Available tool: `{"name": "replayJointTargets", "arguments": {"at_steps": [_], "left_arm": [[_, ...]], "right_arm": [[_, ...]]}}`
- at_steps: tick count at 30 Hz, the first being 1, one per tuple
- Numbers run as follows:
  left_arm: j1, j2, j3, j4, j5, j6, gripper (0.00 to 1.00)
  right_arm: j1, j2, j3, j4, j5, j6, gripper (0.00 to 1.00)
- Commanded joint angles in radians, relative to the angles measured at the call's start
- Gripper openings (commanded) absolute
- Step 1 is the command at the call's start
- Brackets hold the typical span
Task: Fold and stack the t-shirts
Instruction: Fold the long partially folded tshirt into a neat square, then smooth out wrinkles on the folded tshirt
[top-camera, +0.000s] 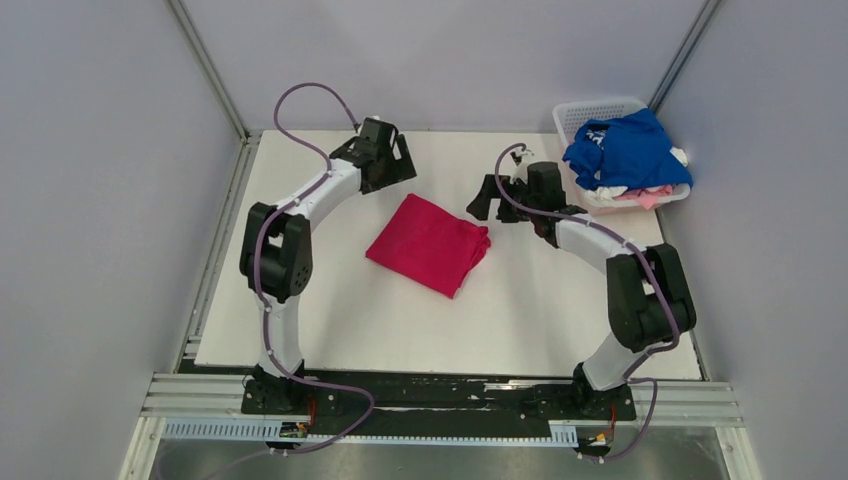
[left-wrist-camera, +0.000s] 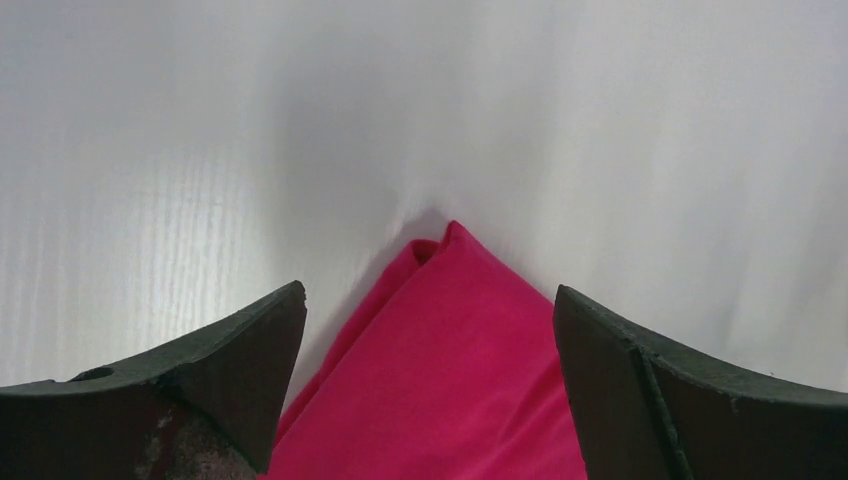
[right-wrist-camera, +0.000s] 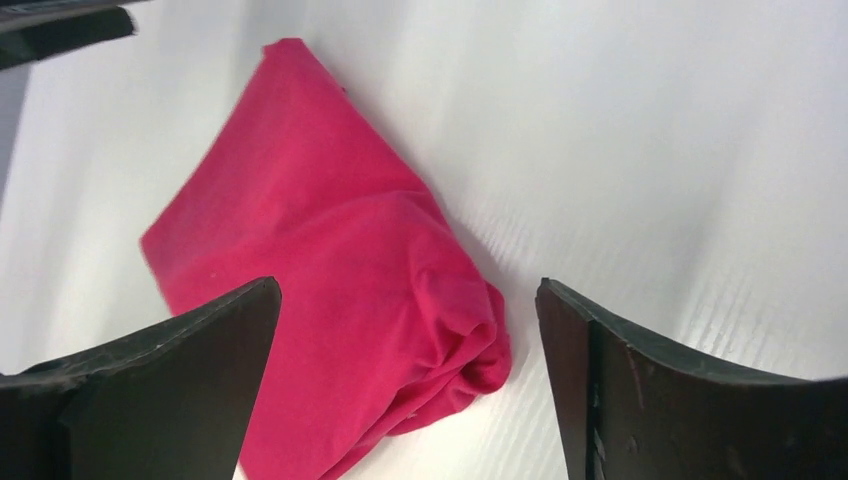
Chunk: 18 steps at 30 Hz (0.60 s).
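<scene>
A magenta-red t-shirt (top-camera: 430, 243) lies folded into a small square in the middle of the white table. My left gripper (top-camera: 398, 158) hangs open above its far-left corner; that corner (left-wrist-camera: 440, 370) shows between the wide-spread fingers, untouched. At the shirt's right side, my right gripper (top-camera: 488, 203) is open too, and the bunched right edge of the shirt (right-wrist-camera: 340, 310) lies below its jaws. A royal blue t-shirt (top-camera: 628, 150) with white print is heaped in the basket on top of white and pale pink cloth (top-camera: 650, 196).
The white lattice basket (top-camera: 600, 108) stands at the table's far right corner, against the right wall. Grey walls close in the back and both sides. The arm bases are bolted on the black rail (top-camera: 440, 392) at the near edge.
</scene>
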Motion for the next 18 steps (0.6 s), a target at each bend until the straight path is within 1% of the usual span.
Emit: {"name": "replayJointTargets", "arguments": {"at_steps": [1, 2, 4, 5, 7, 10, 13, 16, 18], "left_arm": [[-0.007, -0.112, -0.05, 0.078, 0.197, 0.041, 1.0], [-0.008, -0.118, -0.068, 0.091, 0.273, 0.041, 1.0], [-0.012, -0.125, -0.123, 0.141, 0.361, 0.034, 1.0], [-0.013, -0.117, -0.147, 0.171, 0.392, 0.024, 1.0], [-0.015, -0.083, -0.146, 0.188, 0.419, 0.011, 1.0], [-0.015, -0.017, -0.11, 0.206, 0.462, -0.003, 1.0], [-0.014, 0.082, -0.051, 0.222, 0.499, -0.028, 1.0], [-0.012, 0.161, 0.032, 0.152, 0.486, -0.033, 1.0], [-0.011, 0.192, 0.039, 0.118, 0.447, -0.029, 1.0]], "right_arm": [[0.019, -0.147, -0.025, -0.007, -0.073, 0.073, 1.0], [0.027, -0.172, -0.049, 0.016, -0.12, 0.09, 1.0], [0.043, -0.204, -0.1, 0.1, -0.233, 0.155, 1.0], [0.047, -0.211, -0.118, 0.151, -0.28, 0.186, 1.0], [0.047, -0.194, -0.138, 0.238, -0.331, 0.245, 1.0], [0.047, -0.125, -0.115, 0.266, -0.334, 0.294, 1.0], [0.047, -0.03, -0.099, 0.307, -0.312, 0.333, 1.0], [0.045, 0.049, -0.062, 0.282, -0.265, 0.343, 1.0], [0.041, 0.09, -0.046, 0.237, -0.211, 0.34, 1.0]]}}
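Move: Lying diagonally between the hands, the folded red t-shirt has its middle about 12 cm back and 9 cm to the right of the left hand, some 7 cm below it. Its outer corner is only about 2 cm ahead and 4 cm right of that hand. From the right hand the t-shirt's middle is roughly 4 cm back, 12 cm left and 6 cm lower; the laundry basket is about 30 cm to that hand's right and 14 cm ahead. Swinging inward from both sides with fingers kept wide open, the hands come over the t-shirt's outer edge. The left goes about 8 cm right, easing back and then sinking towards the cloth near the outer corner, turning clockwise and rolling its left side down. The right lifts some 6 cm as it draws back and left, then drops almost as far over the right end, its left side rolling up about 20 degrees. ##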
